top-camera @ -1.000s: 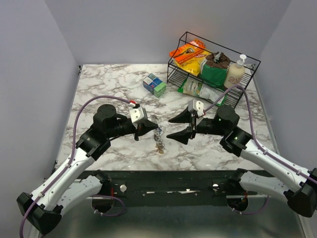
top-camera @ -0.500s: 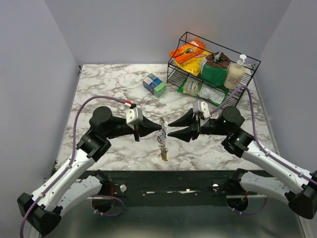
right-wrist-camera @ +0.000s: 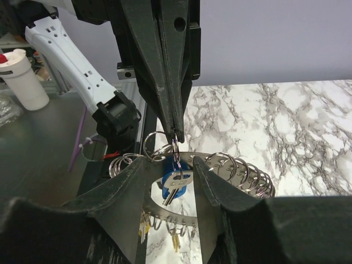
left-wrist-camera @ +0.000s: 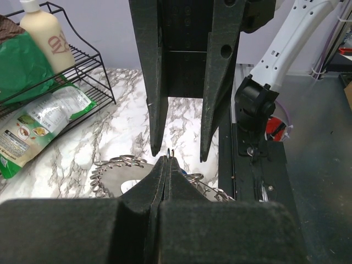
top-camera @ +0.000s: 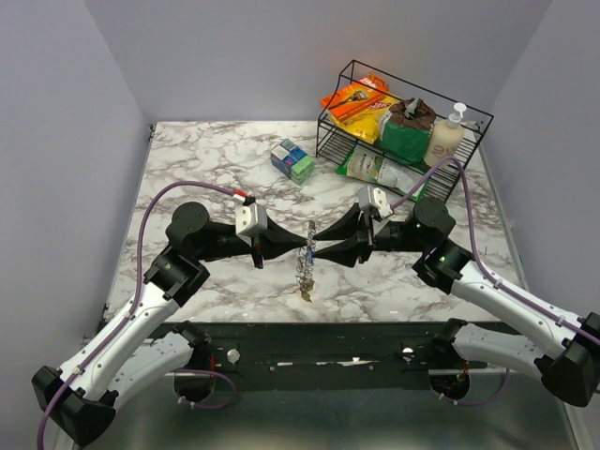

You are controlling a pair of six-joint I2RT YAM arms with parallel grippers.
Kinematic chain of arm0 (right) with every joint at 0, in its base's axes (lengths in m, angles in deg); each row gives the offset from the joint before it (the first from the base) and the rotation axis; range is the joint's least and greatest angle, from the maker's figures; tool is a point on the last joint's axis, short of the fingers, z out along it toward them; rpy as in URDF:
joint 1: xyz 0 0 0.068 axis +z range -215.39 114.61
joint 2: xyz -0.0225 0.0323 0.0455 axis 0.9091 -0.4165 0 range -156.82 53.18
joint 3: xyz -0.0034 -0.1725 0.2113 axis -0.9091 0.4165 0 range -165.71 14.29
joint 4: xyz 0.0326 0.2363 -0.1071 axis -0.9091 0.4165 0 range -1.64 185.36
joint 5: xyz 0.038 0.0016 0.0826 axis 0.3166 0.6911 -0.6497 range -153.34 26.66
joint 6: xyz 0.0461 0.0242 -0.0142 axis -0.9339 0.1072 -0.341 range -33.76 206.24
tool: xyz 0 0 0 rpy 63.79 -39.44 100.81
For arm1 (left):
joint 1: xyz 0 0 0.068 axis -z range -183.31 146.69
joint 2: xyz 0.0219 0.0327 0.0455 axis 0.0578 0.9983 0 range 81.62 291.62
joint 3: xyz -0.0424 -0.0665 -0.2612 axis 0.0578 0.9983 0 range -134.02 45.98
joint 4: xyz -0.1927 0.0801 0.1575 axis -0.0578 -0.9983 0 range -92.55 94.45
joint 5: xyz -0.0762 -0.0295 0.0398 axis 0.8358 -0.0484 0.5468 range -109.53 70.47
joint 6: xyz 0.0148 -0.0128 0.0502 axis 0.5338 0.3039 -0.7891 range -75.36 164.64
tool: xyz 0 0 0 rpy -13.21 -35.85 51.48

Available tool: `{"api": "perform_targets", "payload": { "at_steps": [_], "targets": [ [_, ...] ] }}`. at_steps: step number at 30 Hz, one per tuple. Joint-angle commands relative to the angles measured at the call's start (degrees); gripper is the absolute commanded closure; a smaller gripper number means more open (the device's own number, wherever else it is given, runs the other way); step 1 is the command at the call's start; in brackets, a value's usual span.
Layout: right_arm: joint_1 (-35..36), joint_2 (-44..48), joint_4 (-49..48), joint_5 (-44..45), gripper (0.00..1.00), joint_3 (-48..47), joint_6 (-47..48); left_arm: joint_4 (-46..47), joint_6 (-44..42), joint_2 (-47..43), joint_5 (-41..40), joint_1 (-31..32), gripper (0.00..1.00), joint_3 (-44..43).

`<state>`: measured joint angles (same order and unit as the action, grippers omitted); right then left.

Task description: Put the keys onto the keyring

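The keyring (top-camera: 307,263) is a silvery loop strung with small split rings, and it hangs upright above the table between both arms. My left gripper (top-camera: 300,247) is shut on one small ring at its top, seen in the right wrist view and from the front (right-wrist-camera: 176,133). A blue key (right-wrist-camera: 175,182) dangles from that ring. Other keys (right-wrist-camera: 176,238) hang from the loop's lower edge. My right gripper (top-camera: 317,243) faces the left one, jaws partly apart. Its tips (right-wrist-camera: 170,159) reach the keyring's upper band (right-wrist-camera: 236,165), with the blue key in the gap between its fingers (left-wrist-camera: 157,104).
A black wire rack (top-camera: 466,112) at the back right holds snack bags and a soap bottle (top-camera: 446,136). A small blue and green box (top-camera: 292,159) lies behind the arms. The black rail (top-camera: 309,342) of the table's near edge lies just below the hanging keys.
The left gripper has moved right and turned the keyring edge-on between the arms. The right gripper has narrowed its jaws at the ring.
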<state>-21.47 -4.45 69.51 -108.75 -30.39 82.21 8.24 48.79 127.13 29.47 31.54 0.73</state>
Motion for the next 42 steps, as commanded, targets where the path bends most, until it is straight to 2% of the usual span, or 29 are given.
{"api": "perform_targets", "payload": {
  "at_steps": [1, 6, 9, 10, 13, 16, 28, 32, 34, 42],
  "targets": [
    [0.3, -1.6, -3.6, -3.3, 0.56, -2.0, -2.2, 3.8, 0.7, -0.7, 2.2, 0.0, 1.00, 0.4],
    [0.3, -3.4, -5.0, -4.7, 0.66, -2.3, -4.1, 3.9, 0.6, -0.2, 2.2, 0.0, 1.00, 0.3],
    [0.3, -3.8, -5.6, -5.0, 0.75, -2.2, -4.6, 3.9, 0.5, -0.2, 2.2, 0.0, 1.00, 0.6],
    [0.2, -3.8, -5.6, -5.1, 0.82, -2.2, -4.7, 3.9, 0.6, -0.1, 2.2, 0.0, 1.00, 0.7],
    [0.3, -3.7, -5.5, -5.0, 0.93, -2.2, -4.8, 3.9, 0.8, 0.2, 2.4, 0.0, 1.00, 0.5],
    [0.3, -3.5, -5.7, -4.9, 0.99, -2.2, -4.8, 3.9, 0.6, 0.4, 2.2, 0.0, 1.00, 0.8],
    [0.3, -2.3, -4.2, -2.8, 0.99, -1.9, -4.3, 0.5, -1.1, 0.7, 1.6, 0.0, 1.00, 0.0],
    [0.3, -2.0, 0.0, -1.5, 0.99, -3.1, -2.4, -3.1, -3.1, 0.6, 1.7, 0.0, 1.00, -1.0],
    [0.3, -2.1, 1.9, -1.5, 0.99, -3.9, -0.9, -3.7, -3.9, 0.9, 1.9, 0.0, 0.97, -1.3],
    [0.3, -4.5, 11.7, -4.3, 0.99, -8.1, 3.5, -14.2, -9.7, 2.6, 3.2, 0.0, 0.69, -5.6]
  ]
}}
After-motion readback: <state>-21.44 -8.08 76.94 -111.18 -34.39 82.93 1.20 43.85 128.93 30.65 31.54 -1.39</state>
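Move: The left fingers are shut on the small ring, which sticks out about 1 cm to the right of that hand's point, level in depth and height. The right hand's part-open fingers face it; for them it lies level in depth, about 2 cm left and 1 cm down. From the small ring the blue-tagged key hangs straight down, roughly 3 cm below, and the big keyring's middle lies some 5 cm below and 1 cm back. The right fingers close from about half open onto the small ring beside the left fingertips as the hand eases about 1 cm left and nearly as far down, tipping slightly. With the right grip kept, both hands then sink together, the left about 1.5 cm, while the left fingers open about a quarter to release the ring. ##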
